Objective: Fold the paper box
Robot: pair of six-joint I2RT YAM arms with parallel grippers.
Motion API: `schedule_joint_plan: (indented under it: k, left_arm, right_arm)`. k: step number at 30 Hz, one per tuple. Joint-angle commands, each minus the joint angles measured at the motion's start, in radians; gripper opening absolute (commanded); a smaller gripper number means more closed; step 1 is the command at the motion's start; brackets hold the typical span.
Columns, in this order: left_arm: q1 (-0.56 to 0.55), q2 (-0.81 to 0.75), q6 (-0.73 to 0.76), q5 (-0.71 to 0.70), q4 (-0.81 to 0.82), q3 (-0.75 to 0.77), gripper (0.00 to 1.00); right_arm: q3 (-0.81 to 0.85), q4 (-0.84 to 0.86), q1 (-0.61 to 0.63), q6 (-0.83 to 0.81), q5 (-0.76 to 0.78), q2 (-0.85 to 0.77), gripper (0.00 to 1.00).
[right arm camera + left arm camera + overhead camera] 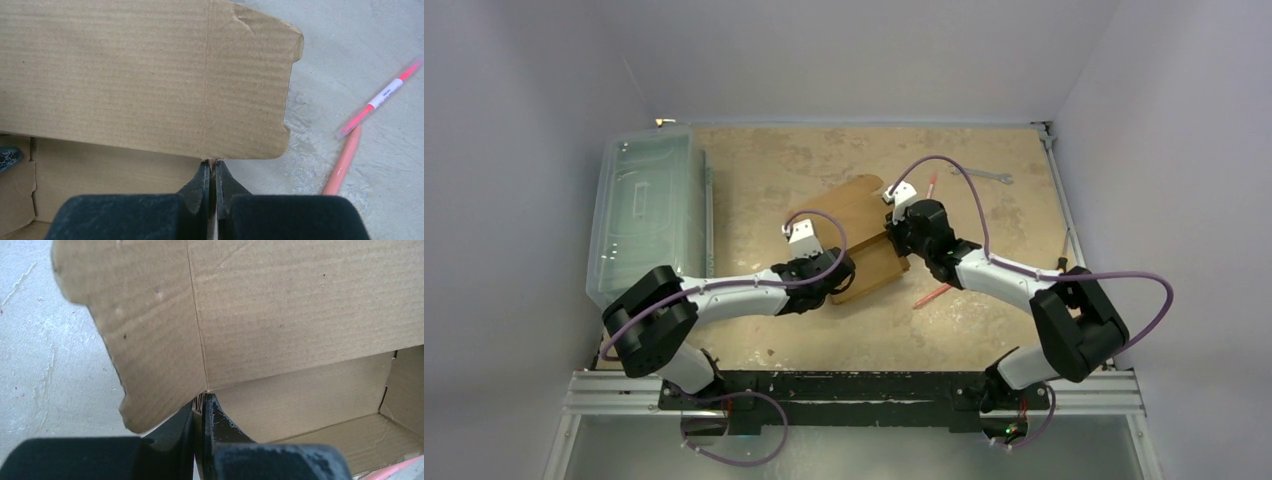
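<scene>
The paper box is brown corrugated cardboard, lying slantwise in the middle of the table, part folded. My left gripper is at its near left side and my right gripper at its right side. In the left wrist view the left gripper is shut on the edge of a box wall, below a raised panel with a rounded ear flap. In the right wrist view the right gripper is shut on the opposite wall edge, under the same raised panel. The box's inside shows between them.
A large clear plastic bin stands along the left wall. Pink pens lie on the table just right of the box. A metal wrench lies at the back right.
</scene>
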Motion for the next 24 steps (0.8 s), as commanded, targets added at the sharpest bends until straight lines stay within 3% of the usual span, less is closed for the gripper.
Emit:
schedule_joint_plan:
  k: [1, 4, 10, 15, 19, 24]
  left_arm:
    - [-0.001, 0.048, -0.007, -0.035, -0.023, 0.072, 0.0]
    - [-0.002, 0.073, 0.033, -0.1, -0.049, 0.111, 0.0]
    - [-0.008, 0.059, 0.161, -0.245, -0.029, 0.134, 0.0]
    - [-0.007, 0.038, 0.31, -0.3, 0.049, 0.132, 0.0]
    - [0.005, 0.042, 0.448, -0.281, 0.109, 0.136, 0.0]
    - [0.079, 0.086, 0.479, -0.095, 0.113, 0.14, 0.0]
  right_arm:
    - [0.012, 0.047, 0.019, 0.001, -0.004, -0.033, 0.0]
    - [0.016, 0.041, 0.022, 0.011, -0.031, -0.056, 0.01]
    - [0.03, 0.013, 0.021, 0.005, -0.129, -0.139, 0.47]
    - [0.046, -0.022, 0.019, -0.031, -0.183, -0.207, 0.72]
    - [0.066, -0.084, -0.003, -0.127, -0.314, -0.249, 0.8]
    - [0.176, -0.408, -0.084, -0.419, -0.579, -0.245, 0.8]
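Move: The paper box hangs between both hands, its open body centred about 8 cm right, 2 cm back and 3 cm below the left hand, which already pinches its left end wall at the hinge. Its raised lid panel is some 10 cm ahead and 2 cm right of that hand, at its height. From the right hand, pinching the other end, the body is 5 cm back, 4 cm left, 4 cm lower; a pink highlighter lies 10 cm forward, 8 cm right, 8 cm below. The box's right end is let go: the right fingers spread wide and that hand climbs about 8 cm, drawing back some 4 cm and slightly left while turning counter-clockwise. Meanwhile its left end stays pinched as the left hand carries it forward about 5 cm and up some 3 cm, drifting a little left and rolling its left side up roughly 20 degrees. ##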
